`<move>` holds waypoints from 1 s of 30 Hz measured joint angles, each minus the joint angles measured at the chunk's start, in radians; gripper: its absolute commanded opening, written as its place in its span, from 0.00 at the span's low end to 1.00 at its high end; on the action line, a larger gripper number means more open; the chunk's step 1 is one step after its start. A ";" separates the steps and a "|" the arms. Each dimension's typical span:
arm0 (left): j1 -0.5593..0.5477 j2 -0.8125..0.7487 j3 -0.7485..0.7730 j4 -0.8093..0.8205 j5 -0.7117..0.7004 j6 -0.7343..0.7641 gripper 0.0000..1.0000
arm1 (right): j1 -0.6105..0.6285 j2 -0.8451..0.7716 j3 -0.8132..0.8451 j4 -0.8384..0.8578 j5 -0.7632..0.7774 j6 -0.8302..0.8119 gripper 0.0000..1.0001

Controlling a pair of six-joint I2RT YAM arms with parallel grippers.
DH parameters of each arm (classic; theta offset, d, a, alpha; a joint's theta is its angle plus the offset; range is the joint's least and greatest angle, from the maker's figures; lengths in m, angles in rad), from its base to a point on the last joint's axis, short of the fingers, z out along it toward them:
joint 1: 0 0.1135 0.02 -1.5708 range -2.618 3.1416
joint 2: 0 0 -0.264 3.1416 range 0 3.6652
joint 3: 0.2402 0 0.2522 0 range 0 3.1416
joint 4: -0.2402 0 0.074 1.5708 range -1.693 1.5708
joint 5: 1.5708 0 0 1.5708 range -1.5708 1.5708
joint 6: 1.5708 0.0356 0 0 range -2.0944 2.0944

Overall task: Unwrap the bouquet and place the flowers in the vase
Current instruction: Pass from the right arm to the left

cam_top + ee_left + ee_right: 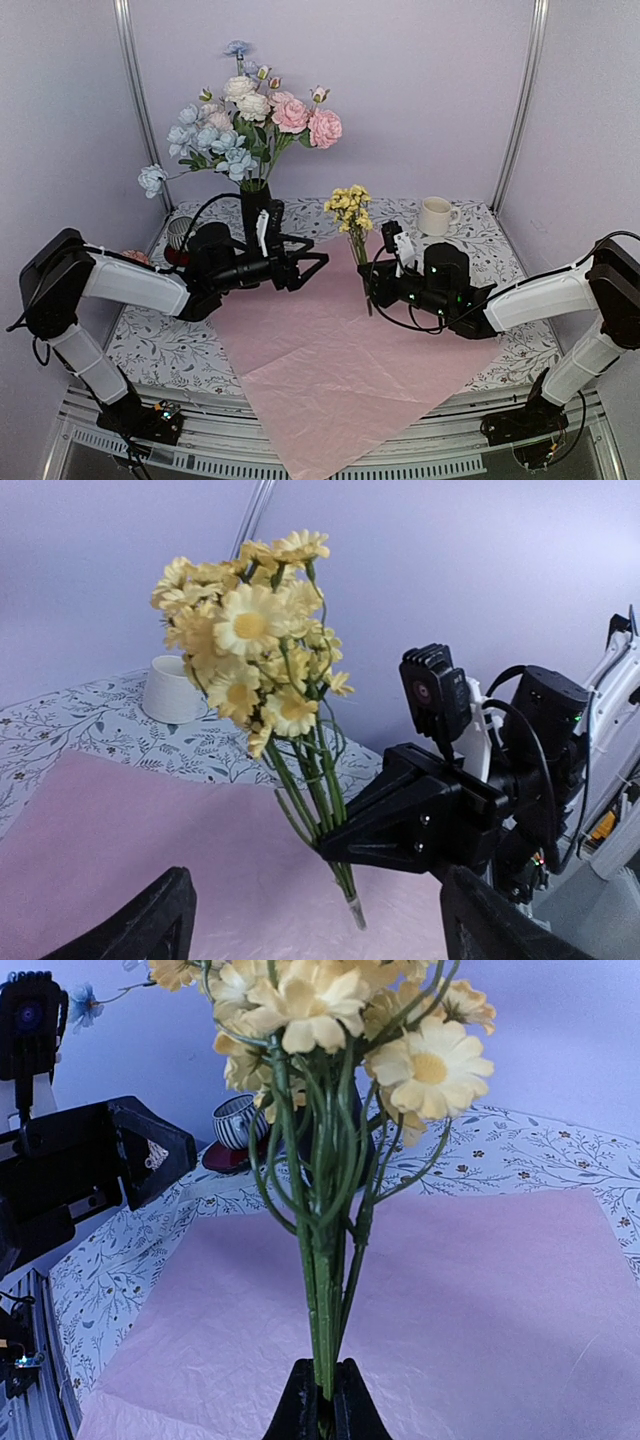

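The tall black vase (254, 208) stands at the back left and holds pink, white and pale blue flowers (262, 115). The bouquet's lilac-pink paper (330, 360) lies spread flat on the table. My right gripper (368, 290) (325, 1400) is shut on the stems of the yellow flower cluster (350, 210) (255, 630) (330, 1020) and holds it upright above the paper. My left gripper (315, 270) (315, 880) hovers just left of that cluster, between it and the vase. It is open, with nothing between its fingers (150, 930).
A white mug (435, 215) (170, 692) sits at the back right. A striped grey cup (178, 235) (238, 1120) stands left of the vase on a red coaster. The floral tablecloth (500, 250) borders the paper. Metal frame posts rise at both back corners.
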State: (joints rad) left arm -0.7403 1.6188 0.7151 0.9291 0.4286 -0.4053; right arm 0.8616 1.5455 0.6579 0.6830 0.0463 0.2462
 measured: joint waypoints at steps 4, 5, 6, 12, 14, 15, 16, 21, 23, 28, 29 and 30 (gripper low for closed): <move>-0.049 0.020 0.038 -0.009 -0.026 0.001 0.86 | 0.000 0.000 0.000 0.012 -0.006 0.000 0.04; -0.065 0.023 0.046 -0.008 -0.039 0.001 0.85 | 0.000 0.000 -0.001 0.014 -0.008 0.000 0.04; -0.078 0.025 0.051 -0.006 -0.048 0.002 0.85 | 0.000 0.000 -0.001 0.015 -0.011 0.000 0.04; -0.175 0.092 0.103 -0.001 -0.119 0.020 0.81 | 0.000 0.000 -0.002 0.017 -0.043 0.004 0.04; -0.190 0.108 0.119 -0.007 -0.135 0.023 0.75 | 0.000 0.000 -0.003 0.019 -0.052 0.004 0.04; -0.197 0.116 0.128 -0.008 -0.147 0.026 0.71 | 0.000 0.000 -0.005 0.020 -0.057 0.005 0.04; -0.201 0.122 0.137 -0.011 -0.155 0.027 0.68 | 0.000 0.000 -0.005 0.021 -0.061 0.005 0.04; -0.205 0.138 0.183 -0.039 -0.190 0.037 0.61 | 0.000 -0.005 -0.014 0.027 -0.076 0.004 0.04; -0.206 0.142 0.202 -0.057 -0.209 0.036 0.60 | 0.000 -0.011 -0.018 0.033 -0.082 0.004 0.04; -0.209 0.142 0.207 -0.084 -0.275 0.018 0.64 | 0.000 -0.037 -0.038 0.049 -0.082 0.004 0.05; -0.209 0.142 0.206 -0.086 -0.288 0.010 0.66 | 0.000 -0.040 -0.042 0.053 -0.083 0.003 0.05; -0.209 0.142 0.206 -0.088 -0.297 0.004 0.69 | 0.000 -0.042 -0.045 0.056 -0.084 0.003 0.05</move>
State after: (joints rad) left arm -0.9489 1.7611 0.9207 0.8413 0.1318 -0.4015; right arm 0.8616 1.5036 0.6132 0.7391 -0.0372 0.2489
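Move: The yellow flowers' stems stand upright in the right gripper's shut fingers, about 9 cm to the left hand's right and 4 cm ahead, roughly at its height. From the right hand, the open left gripper waits some 10 cm to its left, 4 cm back and 5 cm higher. The vase stands about 13 cm to the left hand's left and 18 cm ahead; the mug is some 29 cm to its right, 25 cm ahead and 10 cm lower. Rightward towards the yellow flowers' stems the left gripper travels about 7.5 cm, swinging some 3 cm back on the way and easing forward again as it slows near them. Its fingers, wide at first, narrow to roughly two-thirds open with their tips either side of the stems, without gripping. The right hand keeps its pinch and eases back 1.5 cm, rising slightly. ##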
